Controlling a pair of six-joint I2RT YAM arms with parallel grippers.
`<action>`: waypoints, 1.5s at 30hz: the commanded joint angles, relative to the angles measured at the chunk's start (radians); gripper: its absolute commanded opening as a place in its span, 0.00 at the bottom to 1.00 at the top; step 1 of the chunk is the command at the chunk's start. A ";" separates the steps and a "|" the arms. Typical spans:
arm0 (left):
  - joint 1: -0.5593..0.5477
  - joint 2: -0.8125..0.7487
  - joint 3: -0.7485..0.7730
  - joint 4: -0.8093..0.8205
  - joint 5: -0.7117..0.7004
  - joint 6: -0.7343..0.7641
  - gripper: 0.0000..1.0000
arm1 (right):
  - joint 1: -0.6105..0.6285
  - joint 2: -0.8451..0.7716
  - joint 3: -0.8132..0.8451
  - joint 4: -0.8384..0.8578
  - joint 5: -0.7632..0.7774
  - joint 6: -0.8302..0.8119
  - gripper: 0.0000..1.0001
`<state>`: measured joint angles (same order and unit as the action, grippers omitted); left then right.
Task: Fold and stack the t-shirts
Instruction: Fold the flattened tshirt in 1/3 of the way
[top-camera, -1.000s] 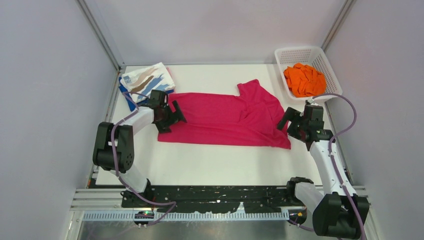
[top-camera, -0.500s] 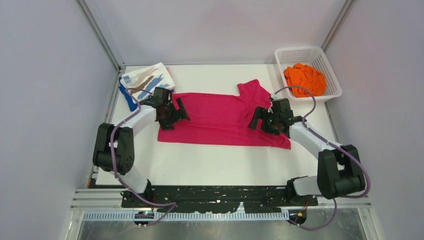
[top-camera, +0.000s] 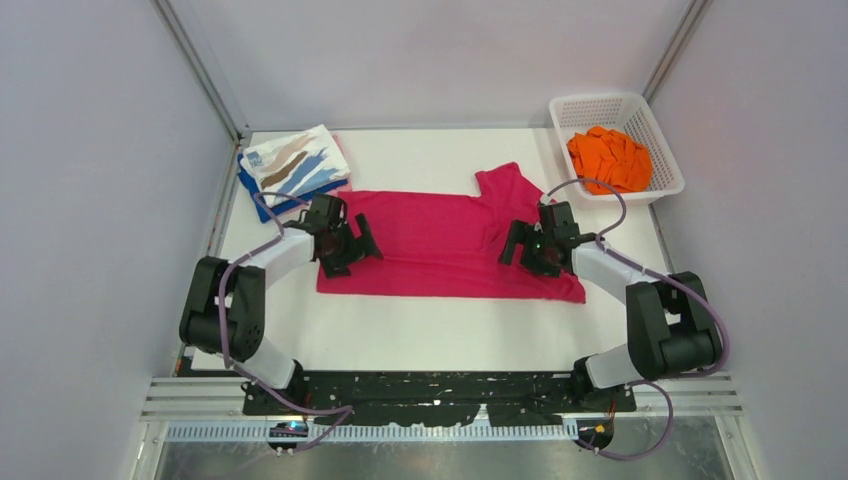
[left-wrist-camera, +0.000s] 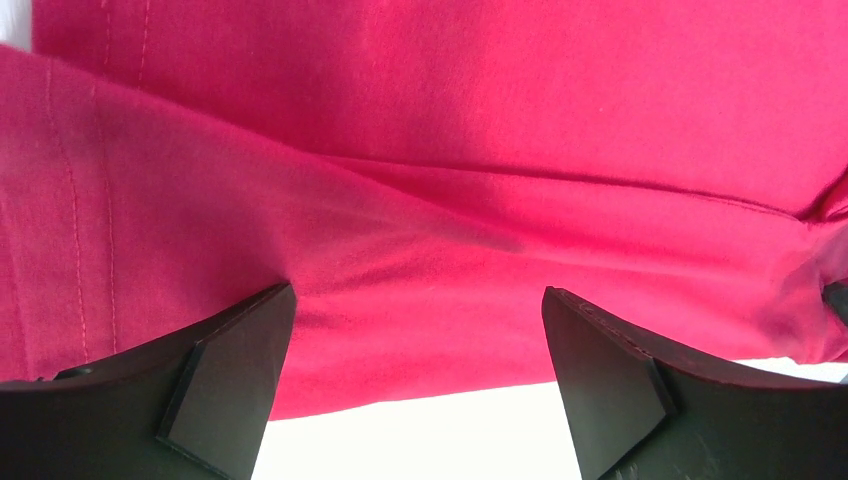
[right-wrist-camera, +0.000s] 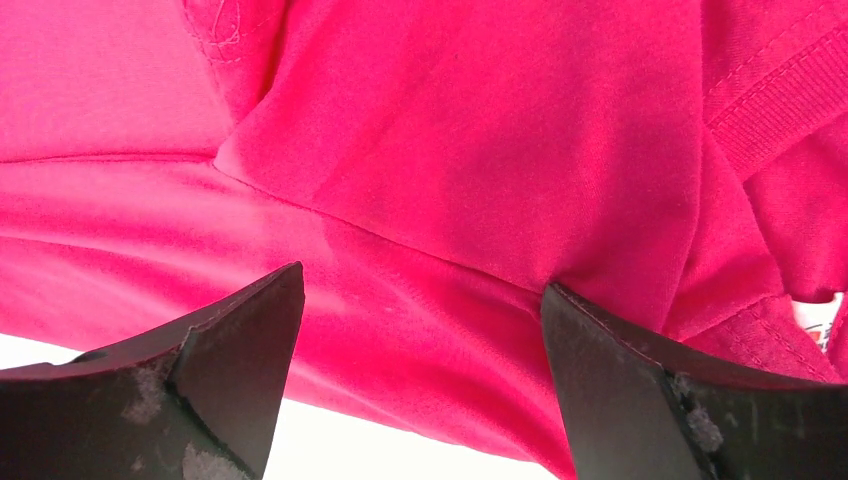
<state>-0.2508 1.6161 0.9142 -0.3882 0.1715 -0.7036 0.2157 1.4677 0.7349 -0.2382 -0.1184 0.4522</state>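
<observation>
A magenta t-shirt (top-camera: 440, 245) lies folded lengthwise across the table's middle, one sleeve pointing to the back. My left gripper (top-camera: 350, 248) sits low over its left end, open, with both fingertips on the cloth (left-wrist-camera: 450, 120) near the front edge and nothing pinched in the left gripper (left-wrist-camera: 416, 292). My right gripper (top-camera: 525, 248) is over the right end by the collar, also open. In the right wrist view the right gripper (right-wrist-camera: 423, 280) straddles a fold of the shirt (right-wrist-camera: 480, 150). An orange t-shirt (top-camera: 608, 158) lies in the basket. A white streaked t-shirt (top-camera: 295, 165) tops a blue one (top-camera: 262, 195).
The white lattice basket (top-camera: 600, 100) stands at the back right corner. The folded stack sits at the back left corner, close behind my left arm. A small white neck label (right-wrist-camera: 818, 312) shows at the right wrist view's edge. Bare white table lies in front of the shirt.
My right arm has moved left and down over the shirt's right end. My left gripper has shifted slightly right and nearer. Both stay open.
</observation>
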 joint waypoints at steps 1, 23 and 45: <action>-0.036 -0.082 -0.174 -0.100 -0.048 -0.020 1.00 | 0.005 -0.074 -0.091 -0.208 0.046 0.000 0.96; -0.219 -0.559 -0.534 -0.241 -0.070 -0.198 1.00 | 0.040 -0.344 -0.189 -0.516 0.010 0.072 0.95; -0.243 -0.618 -0.159 -0.363 -0.269 -0.118 1.00 | 0.040 -0.552 0.002 -0.359 -0.009 -0.021 0.95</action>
<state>-0.5064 0.9607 0.5987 -0.6975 0.0238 -0.8898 0.2516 0.9585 0.6441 -0.6960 -0.1215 0.4618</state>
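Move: Both hands already rest open on the folded pink t-shirt. Its middle lies about 22 cm to the left hand's right and 2 cm farther out; from the right hand it is about 20 cm left and 3 cm out. The table's near edge is some 25 cm straight back from either hand. A sleeve sticks out about 22 cm ahead and 6 cm left of the right hand; the folded stack sits about 25 cm ahead and 17 cm left of the left hand. With wide-open fingertips resting on the cloth, both hands drag the t-shirt straight back towards the table's near edge, the left about 16 cm, the right about 14 cm, sinking hardly at all. The right stops first, its fingers having tipped some 15 degrees back towards the base; then both lift off by roughly 4 to 6 cm, easing forward 2 to 3 cm, the right undoing its tilt. ##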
